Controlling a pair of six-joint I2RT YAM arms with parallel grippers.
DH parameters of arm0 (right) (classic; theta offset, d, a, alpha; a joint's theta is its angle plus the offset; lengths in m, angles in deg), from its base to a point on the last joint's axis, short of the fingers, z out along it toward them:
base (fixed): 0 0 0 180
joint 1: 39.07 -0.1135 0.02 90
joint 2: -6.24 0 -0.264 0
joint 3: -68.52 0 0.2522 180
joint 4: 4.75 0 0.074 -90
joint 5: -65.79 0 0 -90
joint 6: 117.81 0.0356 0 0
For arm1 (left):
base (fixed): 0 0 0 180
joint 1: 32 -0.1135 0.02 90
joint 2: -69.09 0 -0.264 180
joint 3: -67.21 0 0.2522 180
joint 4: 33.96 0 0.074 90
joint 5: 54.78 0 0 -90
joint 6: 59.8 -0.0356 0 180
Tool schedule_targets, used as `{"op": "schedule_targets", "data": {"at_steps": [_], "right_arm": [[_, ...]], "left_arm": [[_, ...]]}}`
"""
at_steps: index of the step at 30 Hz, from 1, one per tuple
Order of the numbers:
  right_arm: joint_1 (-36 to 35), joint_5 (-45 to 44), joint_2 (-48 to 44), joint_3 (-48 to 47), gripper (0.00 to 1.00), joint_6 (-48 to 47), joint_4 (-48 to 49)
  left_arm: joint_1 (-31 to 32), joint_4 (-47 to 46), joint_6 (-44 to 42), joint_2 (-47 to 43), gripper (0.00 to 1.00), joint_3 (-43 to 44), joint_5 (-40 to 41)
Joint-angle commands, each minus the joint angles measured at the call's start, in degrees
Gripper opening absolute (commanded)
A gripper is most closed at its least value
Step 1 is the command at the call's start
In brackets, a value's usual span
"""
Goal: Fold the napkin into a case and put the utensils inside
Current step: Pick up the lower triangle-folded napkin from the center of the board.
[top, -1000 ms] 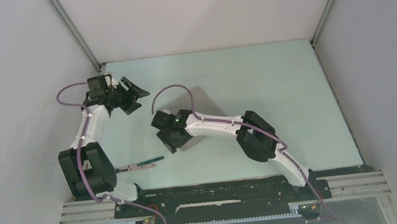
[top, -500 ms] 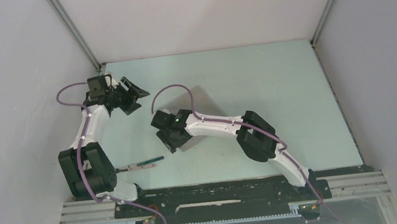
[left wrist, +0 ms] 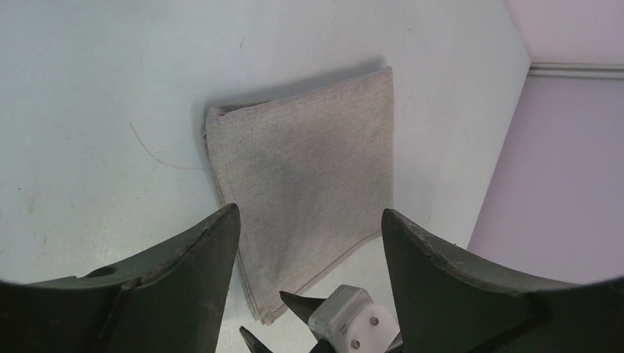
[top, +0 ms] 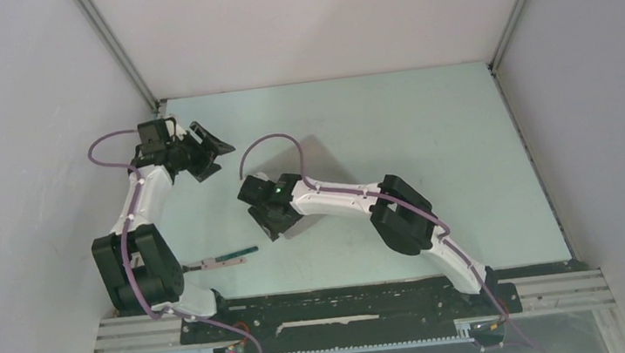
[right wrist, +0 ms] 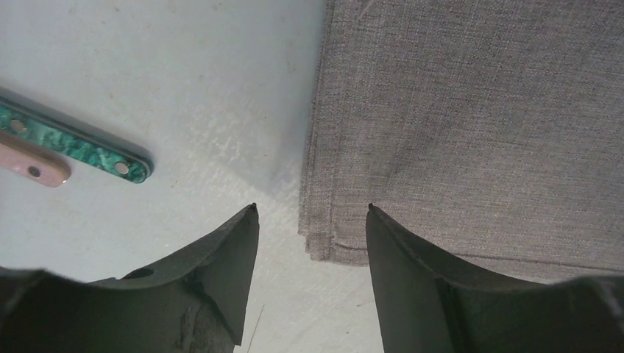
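The napkin (left wrist: pixel 309 176) lies flat on the table as a folded grey rectangle with layered edges. From above, my right arm covers part of the napkin (top: pixel 313 152). My right gripper (right wrist: pixel 312 207) is open and low over the napkin's (right wrist: pixel 471 125) near left corner, one finger over the cloth and one over bare table. My left gripper (left wrist: pixel 310 212) hangs open above the table, left of the cloth and holding nothing. A utensil with a dark green handle (right wrist: pixel 73 143) lies left of the napkin, with a pale pinkish handle end (right wrist: pixel 33 165) beside it. From above, only the utensils' (top: pixel 228 257) green handle and a pale pinkish end show.
The pale table (top: pixel 427 129) is boxed in by white walls at the back and both sides. The right gripper's white body (left wrist: pixel 346 323) shows at the bottom of the left wrist view. A loose thread (left wrist: pixel 158 151) lies left of the cloth.
The right gripper's jaws have narrowed slightly. Both arms have stayed nearly still, and the napkin and utensils have not moved.
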Motion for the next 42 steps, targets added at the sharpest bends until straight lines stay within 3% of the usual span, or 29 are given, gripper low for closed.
{"op": "schedule_targets", "data": {"at_steps": [1, 13, 22, 28, 31, 42], "right_arm": [[-0.21, -2.55, 1.21, -0.1, 0.63, 0.33, 0.2], [-0.5, -4.67, 0.6, 8.02, 0.54, 1.84, 6.18], [-0.37, -10.09, 0.39, 7.03, 0.27, 0.98, 5.38], [0.82, -8.97, -1.12, 5.39, 0.07, 0.8, 5.06], [2.4, -5.71, -3.36, 6.2, 0.0, 2.14, 6.01], [10.42, 16.26, -12.84, 19.17, 0.0, 6.76, 19.72]], "left_arm": [[-0.46, 0.4, -1.25, -1.05, 0.76, 0.76, 0.59], [-1.71, 0.63, -1.34, 0.69, 0.76, 0.64, 1.52], [-1.98, 0.7, -1.29, 0.51, 0.76, 0.38, 2.07], [-1.95, 0.45, -1.07, 0.84, 0.77, 0.14, 1.75], [-1.92, 0.0, -0.45, 1.6, 0.78, -0.24, 0.98], [-2.72, -8.66, 6.51, 7.82, 0.81, -4.56, -8.81]]}}
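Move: The near corner of the folded napkin lies between the right hand's open fingers, about 2 cm below and roughly 1 cm back and 1 cm right; the napkin's middle is some 10 cm ahead and 6 cm right. The green handle is about 10 cm left and 4 cm back, the pink handle 11 cm left and 5 cm back. From the left hand the corner lies about 16 cm back, 9 cm right and 15 cm lower. Right hand sinks 2 cm, pinches the napkin edge, draws it right and forward; left hand sinks about 4 cm. ##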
